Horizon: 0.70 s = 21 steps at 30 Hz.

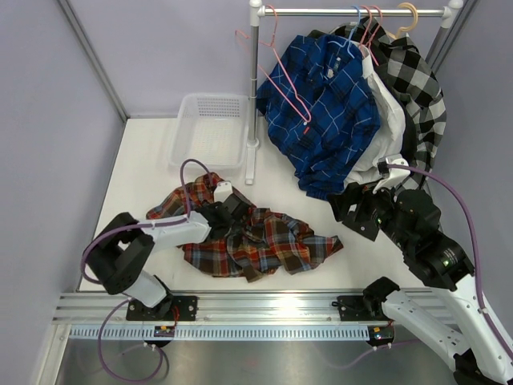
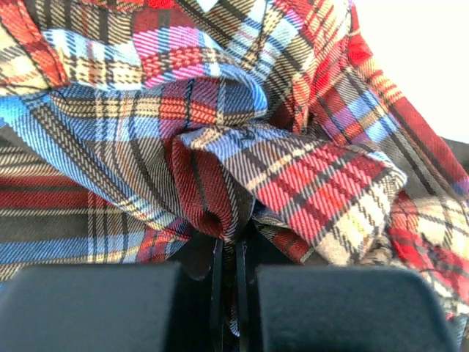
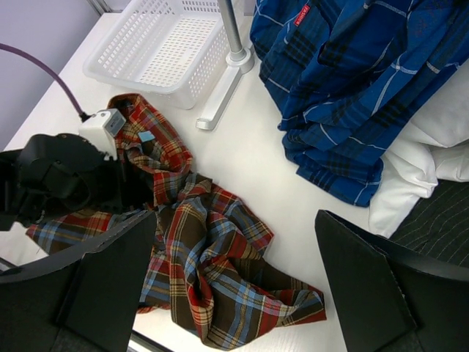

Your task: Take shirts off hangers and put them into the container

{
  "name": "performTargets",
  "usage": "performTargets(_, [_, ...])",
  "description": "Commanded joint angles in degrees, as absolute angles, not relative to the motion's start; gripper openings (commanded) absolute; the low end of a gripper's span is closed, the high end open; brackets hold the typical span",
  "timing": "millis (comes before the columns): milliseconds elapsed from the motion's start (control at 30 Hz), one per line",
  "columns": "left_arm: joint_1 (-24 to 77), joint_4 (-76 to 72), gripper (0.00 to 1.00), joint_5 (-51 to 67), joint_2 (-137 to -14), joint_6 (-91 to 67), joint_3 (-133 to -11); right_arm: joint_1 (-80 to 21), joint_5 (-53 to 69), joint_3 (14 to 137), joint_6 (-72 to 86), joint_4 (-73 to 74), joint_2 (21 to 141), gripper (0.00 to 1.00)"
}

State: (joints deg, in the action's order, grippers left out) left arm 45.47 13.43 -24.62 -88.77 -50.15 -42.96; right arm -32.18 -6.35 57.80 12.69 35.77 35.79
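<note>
The red-orange-navy plaid shirt [image 1: 264, 245] [image 2: 220, 110] [image 3: 220, 271] lies crumpled on the table, off its hanger. My left gripper [image 1: 231, 215] [image 2: 229, 253] is shut on a fold of it, with cloth pinched between the jaws. My right gripper [image 1: 354, 210] [image 3: 234, 220] hovers open above the table to the right of the shirt, holding nothing. The royal blue shirt [image 1: 329, 112] [image 3: 352, 95] hangs from the rail on a light blue hanger [image 1: 353, 24]. An empty pink hanger [image 1: 280, 80] dangles beside it. The white container [image 1: 180, 136] [image 3: 110, 70] stands at the back left with nothing in it.
A white shirt [image 1: 386, 136] [image 3: 429, 158] and a black-and-white checked shirt [image 1: 418, 88] hang behind the blue one on pink and tan hangers. The rack's post [image 1: 254, 96] and foot [image 1: 250, 170] stand just right of the container. Grey walls close in both sides.
</note>
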Motion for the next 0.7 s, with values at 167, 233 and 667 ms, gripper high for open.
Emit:
performTargets(167, [45.4,35.9,0.00,-30.0,-65.6,-39.7,-56.1,-31.9,-5.2,57.5,12.8,33.9,35.9,1.00])
performTargets(233, [45.1,41.0,0.00,-32.8,-62.2,-35.4,-64.5,-31.9,-5.4,57.7,12.7,34.4,36.0,0.99])
performTargets(667, [39.7,44.6,0.00,-39.4,-74.6,-10.6,-119.0,-31.9,-3.3,57.7,13.4,34.3,38.0,0.99])
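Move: The left hand is shut on the plaid shirt's cloth, close above the table. From it, the empty container stands about 28 cm ahead and 8 cm left, roughly level. The rail's foot lies some 20 cm ahead and 4 cm right, at about table height. The blue shirt hangs about 25 cm ahead, 20 cm right and 30 cm up. From the right hand, the container is roughly 34 cm ahead, 35 cm left and 30 cm below. Still pinching the bunched plaid shirt, the left hand hauls it fast up off the table by nearly 50 cm. It draws back a touch at first, then drifts some 9 cm left, to the container's side, while the wrist tips up about 45 degrees until the fingers point nearly level forward. ##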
